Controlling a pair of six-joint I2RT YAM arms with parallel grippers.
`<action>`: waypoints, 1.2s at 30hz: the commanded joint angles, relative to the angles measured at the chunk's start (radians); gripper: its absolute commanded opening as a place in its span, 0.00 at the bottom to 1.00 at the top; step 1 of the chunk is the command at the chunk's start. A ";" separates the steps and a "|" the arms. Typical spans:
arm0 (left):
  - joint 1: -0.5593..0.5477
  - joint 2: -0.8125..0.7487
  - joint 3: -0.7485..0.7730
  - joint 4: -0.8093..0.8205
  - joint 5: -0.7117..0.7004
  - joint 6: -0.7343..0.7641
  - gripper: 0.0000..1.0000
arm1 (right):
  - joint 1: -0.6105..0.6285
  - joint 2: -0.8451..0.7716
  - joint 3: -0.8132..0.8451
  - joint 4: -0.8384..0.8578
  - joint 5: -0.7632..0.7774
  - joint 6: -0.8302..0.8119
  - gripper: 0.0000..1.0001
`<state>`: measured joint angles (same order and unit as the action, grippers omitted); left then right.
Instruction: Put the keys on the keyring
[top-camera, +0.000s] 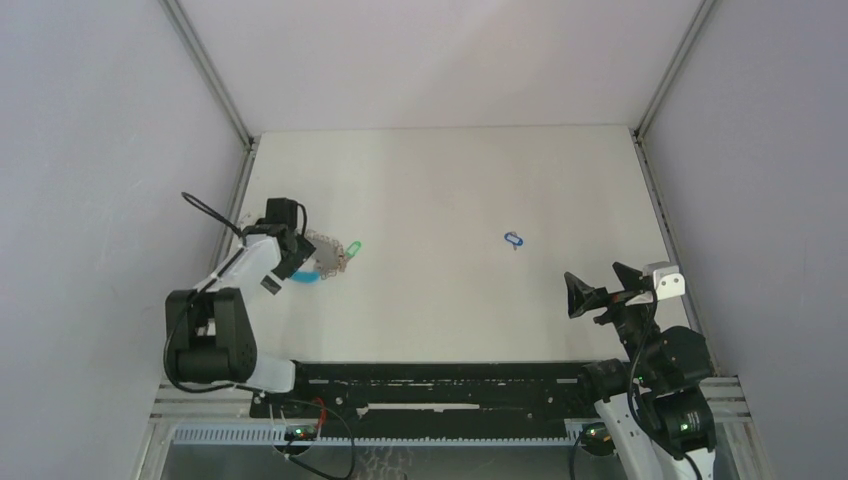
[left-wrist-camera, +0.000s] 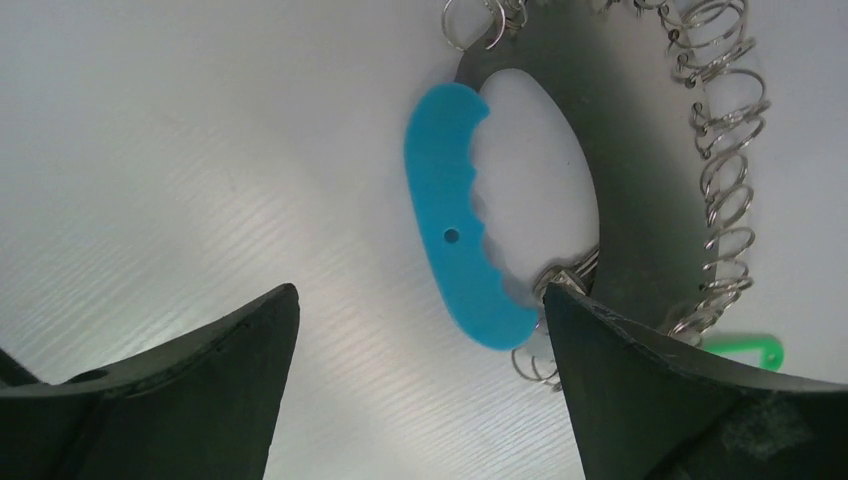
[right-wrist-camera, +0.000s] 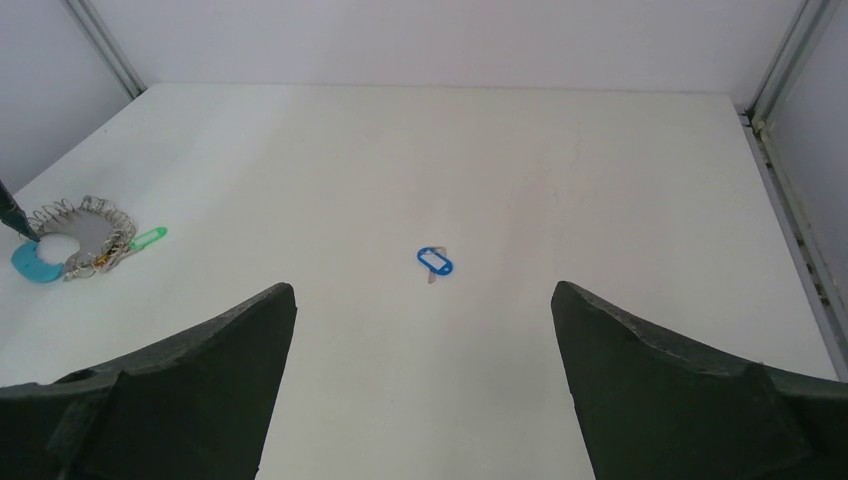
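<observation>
The key (top-camera: 515, 240), tiny with a blue oval head and a short silver blade, lies alone right of the table's middle, and also shows ahead of the right wrist as the key (right-wrist-camera: 435, 261). The keyring (top-camera: 328, 256) lies at the left, strung with many small silver rings (left-wrist-camera: 725, 190), a cyan plastic piece (left-wrist-camera: 455, 230) and a green tag (left-wrist-camera: 745, 348). My left gripper (left-wrist-camera: 420, 295) hangs open just over the keyring's cyan end, one finger (left-wrist-camera: 640, 380) hiding part of the loop; nothing is held. My right gripper (right-wrist-camera: 422, 290) is open and empty, well short of the key.
Metal frame rails (top-camera: 240, 150) and grey walls border the white table (top-camera: 450, 180) on the left, right and back. A black rail (top-camera: 430, 385) with cables runs between the arm bases at the near edge. From the right wrist, the keyring (right-wrist-camera: 85, 225) lies far left.
</observation>
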<state>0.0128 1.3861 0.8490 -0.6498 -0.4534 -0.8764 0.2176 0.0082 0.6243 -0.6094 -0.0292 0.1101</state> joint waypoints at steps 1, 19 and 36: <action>0.038 0.107 0.092 0.045 0.114 -0.075 0.94 | 0.006 -0.078 -0.005 0.035 0.015 -0.012 1.00; 0.068 0.300 0.123 0.057 0.261 -0.132 0.43 | 0.006 -0.085 -0.011 0.037 0.018 -0.016 1.00; -0.223 0.099 0.074 -0.025 0.068 -0.001 0.28 | 0.007 -0.039 0.037 0.028 -0.048 0.007 1.00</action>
<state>-0.1223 1.5646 0.9367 -0.6407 -0.2737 -0.9287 0.2180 0.0082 0.6144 -0.6094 -0.0387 0.1081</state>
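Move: The middle of the keyring's blue handle lies about 4 cm ahead of the left hand, 1 cm to its right and 5 cm below. The keyring's grey plate is some 8 cm ahead of that hand and 5 cm to its right; the green tag is about 8 cm ahead and 13 cm right, both at table height. From the right hand the handle is about 15 cm ahead, 50 cm left and 25 cm down. Down about 4.5 cm and forward 3 to 4 cm, drifting right, the left hand goes onto the blue handle of the keyring, closing from wide and tilting some 15 degrees to stand more upright. The fingers pinch the handle near its rear end, then haul it right about 5 cm, rising some 2 cm and turning clockwise. ##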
